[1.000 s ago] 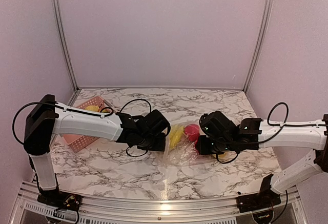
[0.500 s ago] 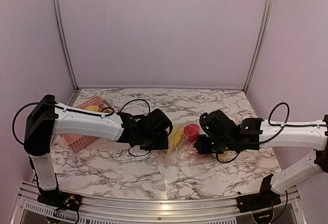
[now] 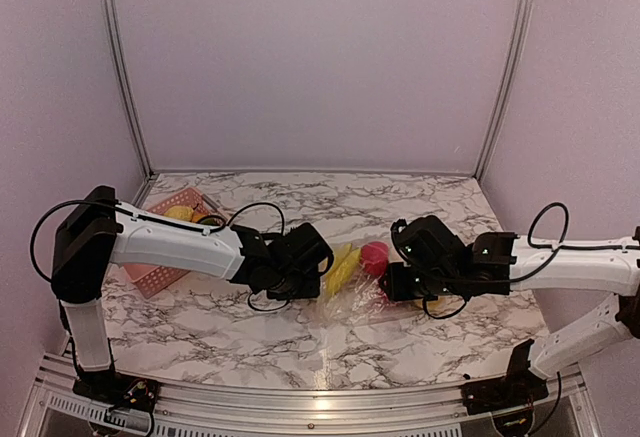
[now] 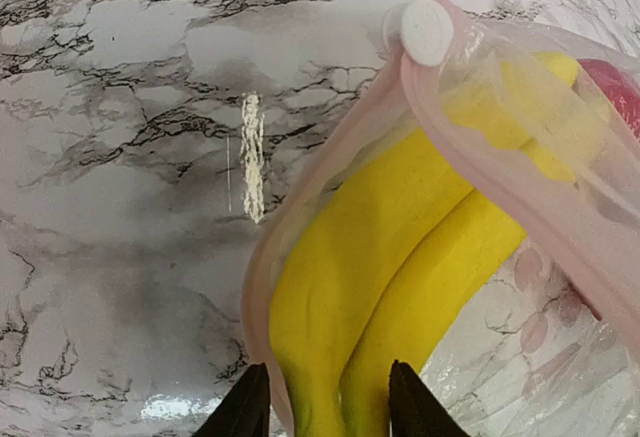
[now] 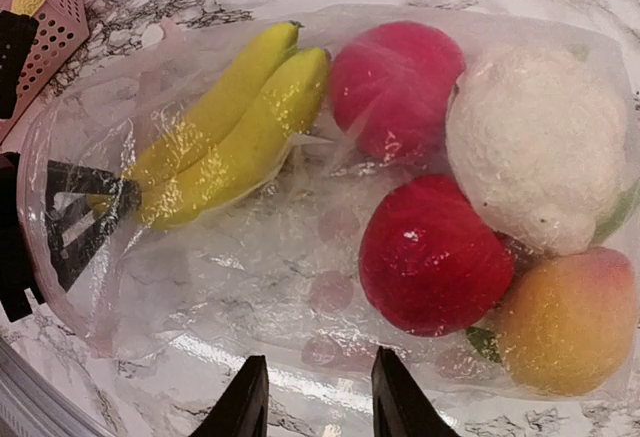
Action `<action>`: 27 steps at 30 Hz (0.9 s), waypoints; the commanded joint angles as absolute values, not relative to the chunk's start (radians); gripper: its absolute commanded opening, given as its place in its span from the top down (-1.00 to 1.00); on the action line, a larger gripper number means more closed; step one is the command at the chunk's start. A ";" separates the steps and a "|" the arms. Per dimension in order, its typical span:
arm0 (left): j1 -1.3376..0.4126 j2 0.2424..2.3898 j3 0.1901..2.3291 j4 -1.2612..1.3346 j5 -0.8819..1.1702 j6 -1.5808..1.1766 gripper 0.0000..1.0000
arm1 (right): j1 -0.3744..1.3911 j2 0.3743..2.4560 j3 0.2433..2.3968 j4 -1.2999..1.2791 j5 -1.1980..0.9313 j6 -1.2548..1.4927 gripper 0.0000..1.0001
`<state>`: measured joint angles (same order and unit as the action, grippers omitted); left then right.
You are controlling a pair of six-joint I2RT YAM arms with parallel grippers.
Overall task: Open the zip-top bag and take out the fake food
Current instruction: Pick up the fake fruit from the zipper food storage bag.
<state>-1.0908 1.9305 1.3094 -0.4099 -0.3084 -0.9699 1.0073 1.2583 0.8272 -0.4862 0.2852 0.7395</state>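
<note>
The zip-top bag (image 3: 352, 299) lies flat in the middle of the table between both arms, its pink rim (image 4: 430, 107) open and its white slider (image 4: 427, 30) at the far end. Fake food shows inside: yellow bananas (image 4: 400, 257) (image 5: 230, 127) (image 3: 341, 267), two red fruits (image 5: 430, 257) (image 5: 392, 92), a whitish piece (image 5: 540, 147) and an orange-yellow one (image 5: 565, 322). My left gripper (image 4: 330, 412) (image 3: 318, 279) is at the bag's mouth, open, its fingers closely flanking the bananas' near end. My right gripper (image 5: 320, 397) (image 3: 393, 285) stands open over the bag's near edge, with flat plastic under it.
A pink slatted basket (image 3: 160, 275) (image 5: 45, 17) with a yellow piece (image 3: 180, 212) in it stands at the left, behind my left arm. Marble tabletop (image 4: 120, 157) lies bare to the left of the bag's mouth. Walls close off the back and sides.
My left gripper's jaws have narrowed a little around the bananas, and its wrist has shifted slightly toward the near edge. The right arm has barely moved.
</note>
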 commanded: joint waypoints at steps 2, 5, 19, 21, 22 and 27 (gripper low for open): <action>-1.071 1.894 1.256 -0.433 -0.325 -0.982 0.16 | 1.015 1.241 0.819 -0.469 0.281 0.738 0.32; -1.067 1.891 1.250 -0.418 -0.319 -0.978 0.22 | 1.015 1.240 0.820 -0.469 0.281 0.737 0.31; -1.060 1.852 1.254 -0.411 -0.335 -0.959 0.82 | 1.016 1.246 0.828 -0.476 0.285 0.738 0.31; -1.060 1.843 1.263 -0.413 -0.337 -0.950 0.88 | 1.015 1.247 0.829 -0.476 0.287 0.736 0.31; -1.060 1.840 1.268 -0.419 -0.339 -0.946 0.91 | 1.015 1.248 0.830 -0.477 0.288 0.735 0.31; -1.060 1.812 1.282 -0.451 -0.374 -0.932 1.00 | 1.015 1.245 0.836 -0.485 0.295 0.736 0.31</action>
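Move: The bananas lie inside the bag's open mouth, their necks almost between my left fingertips; their middle is about 6 cm ahead, 4 cm to the right and 3 cm below that hand. The pink fruit sits some 11 cm ahead and 10 cm right of the hand, the red apple about 5 cm ahead and 14 cm right, both low. From my right hand the bananas are roughly 11 cm ahead, 9 cm to the left and 9 cm down. I slip my left hand about 2 cm to the left and a bit over 1 cm down onto the banana necks at the bag's mouth, and close the half-open fingers until they pinch a neck. Then, holding on, I raise it some 2 cm with hardly any wrist turn. ##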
